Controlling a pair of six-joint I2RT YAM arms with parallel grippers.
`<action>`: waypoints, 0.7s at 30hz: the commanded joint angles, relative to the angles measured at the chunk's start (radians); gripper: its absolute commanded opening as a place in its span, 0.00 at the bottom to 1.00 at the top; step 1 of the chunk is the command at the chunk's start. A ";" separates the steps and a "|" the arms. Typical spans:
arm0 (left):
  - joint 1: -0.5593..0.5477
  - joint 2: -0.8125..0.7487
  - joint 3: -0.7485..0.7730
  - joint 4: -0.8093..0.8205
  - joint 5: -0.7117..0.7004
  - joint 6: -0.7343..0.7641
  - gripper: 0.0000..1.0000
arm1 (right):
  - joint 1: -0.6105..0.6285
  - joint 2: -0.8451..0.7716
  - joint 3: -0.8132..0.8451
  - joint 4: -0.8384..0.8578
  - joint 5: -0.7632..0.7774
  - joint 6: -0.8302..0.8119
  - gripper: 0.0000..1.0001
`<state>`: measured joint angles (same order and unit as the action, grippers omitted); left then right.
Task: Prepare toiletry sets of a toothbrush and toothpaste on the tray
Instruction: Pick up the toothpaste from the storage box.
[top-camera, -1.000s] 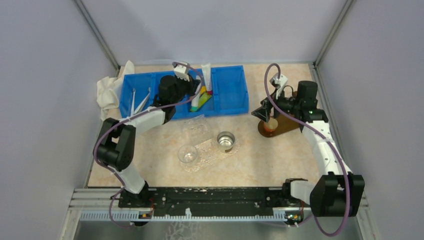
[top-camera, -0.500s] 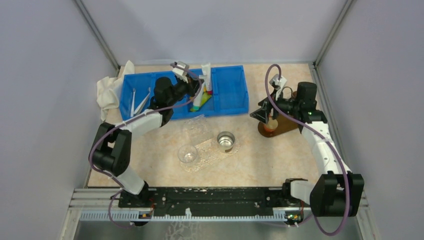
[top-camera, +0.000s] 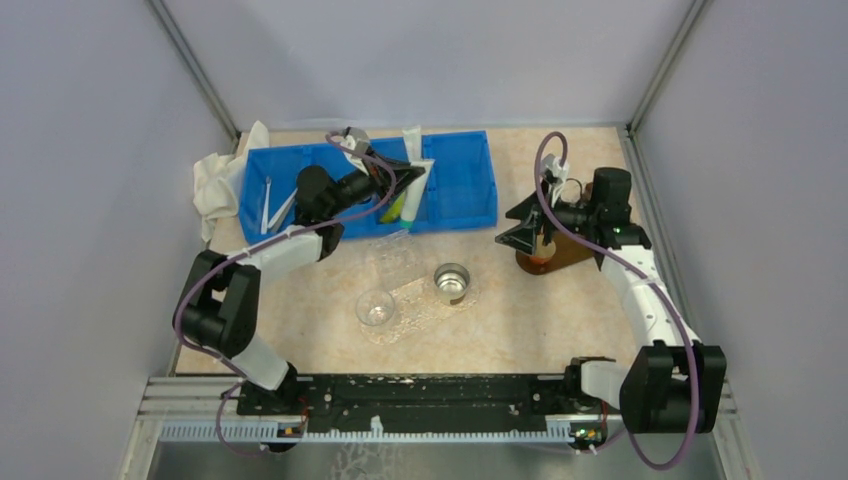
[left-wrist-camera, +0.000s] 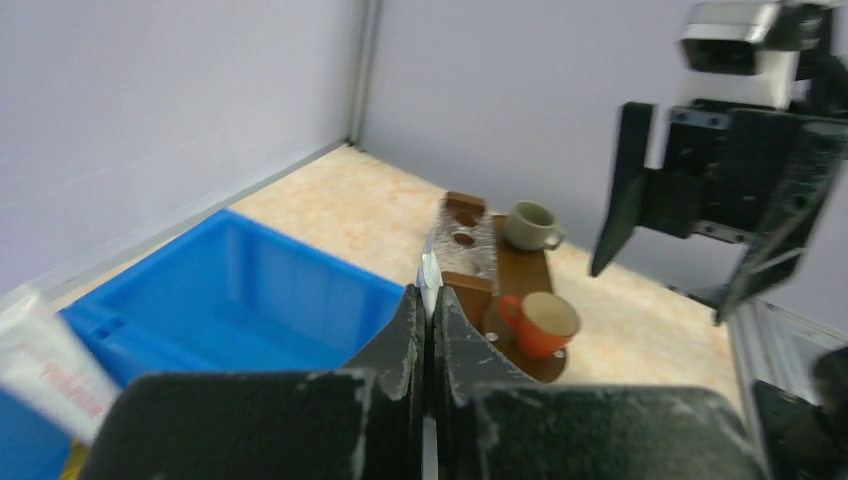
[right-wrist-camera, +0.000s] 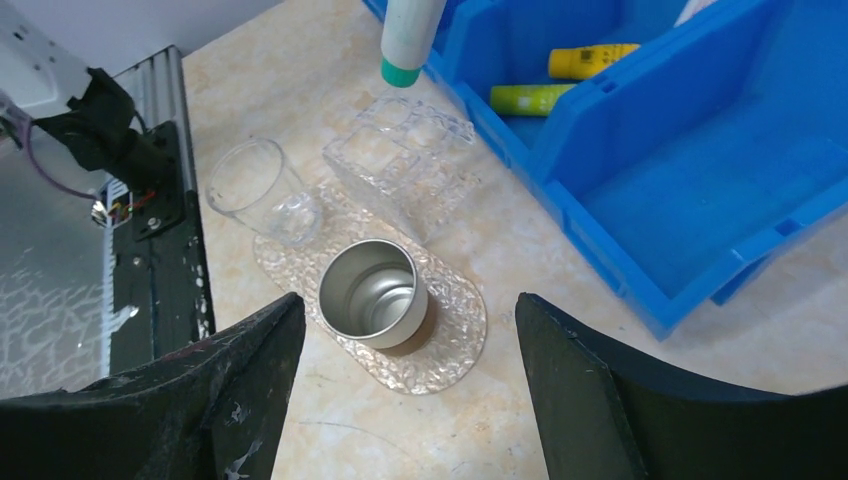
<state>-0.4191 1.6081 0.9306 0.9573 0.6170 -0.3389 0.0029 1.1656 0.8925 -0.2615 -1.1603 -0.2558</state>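
My left gripper (top-camera: 408, 165) is shut on the flat crimped end of a white toothpaste (top-camera: 412, 190) tube. The tube hangs with its green cap down over the front edge of the blue bin (top-camera: 465, 185); the right wrist view shows that cap end of the toothpaste (right-wrist-camera: 412, 30). In the left wrist view only the tube's thin edge shows between the jaws of the left gripper (left-wrist-camera: 428, 300). Toothbrushes (top-camera: 272, 205) lie in the bin's left compartment. The clear textured tray (top-camera: 420, 300) lies mid-table. My right gripper (top-camera: 520, 228) stands open, holding nothing.
On the tray (right-wrist-camera: 455, 340) stand a metal cup (right-wrist-camera: 372, 292) and a clear glass (right-wrist-camera: 255, 185); a clear square holder (right-wrist-camera: 405, 160) sits beside it. Yellow and green tubes (right-wrist-camera: 560, 80) lie in the bin. A brown board with an orange cup (left-wrist-camera: 535, 325) is under the right arm. A white cloth (top-camera: 215, 180) lies far left.
My left arm has risen and lifted the white tube out of the bin's middle compartment. The right arm has shifted only slightly.
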 joint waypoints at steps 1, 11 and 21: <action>-0.006 0.005 -0.008 0.319 0.170 -0.216 0.00 | 0.003 -0.008 -0.023 0.135 -0.144 0.059 0.77; -0.132 0.107 0.078 0.439 0.200 -0.332 0.00 | 0.005 -0.015 -0.091 0.330 -0.125 0.212 0.77; -0.262 0.144 0.140 0.325 0.104 -0.216 0.00 | 0.035 -0.015 -0.162 0.569 -0.135 0.366 0.74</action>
<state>-0.6498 1.7348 1.0206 1.2755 0.7677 -0.5991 0.0208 1.1652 0.7437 0.1345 -1.2606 0.0292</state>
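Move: The toothpaste already hangs from the left hand's shut fingers; the right hand's open fingers wait some 16 cm to that hand's right, 10 cm back and 5 cm lower. From the left hand, the steel cup is about 15 cm back, 7 cm right and 19 cm down; the acrylic stand is 10 cm back, 5 cm left and 20 cm down. From the right hand, the toothpaste's middle lies roughly 17 cm left, 7 cm ahead and about level. Back and to the right, about 10 cm each way, the left hand carries the hanging toothpaste from above the storage box towards the right gripper, rising some 3 cm early on and bending more to the right as it goes. The wrist swings about 25 degrees clockwise while the fingers keep their pinch. The right hand creeps 1 to 2 cm towards it, rolling slightly, fingers still wide open. ##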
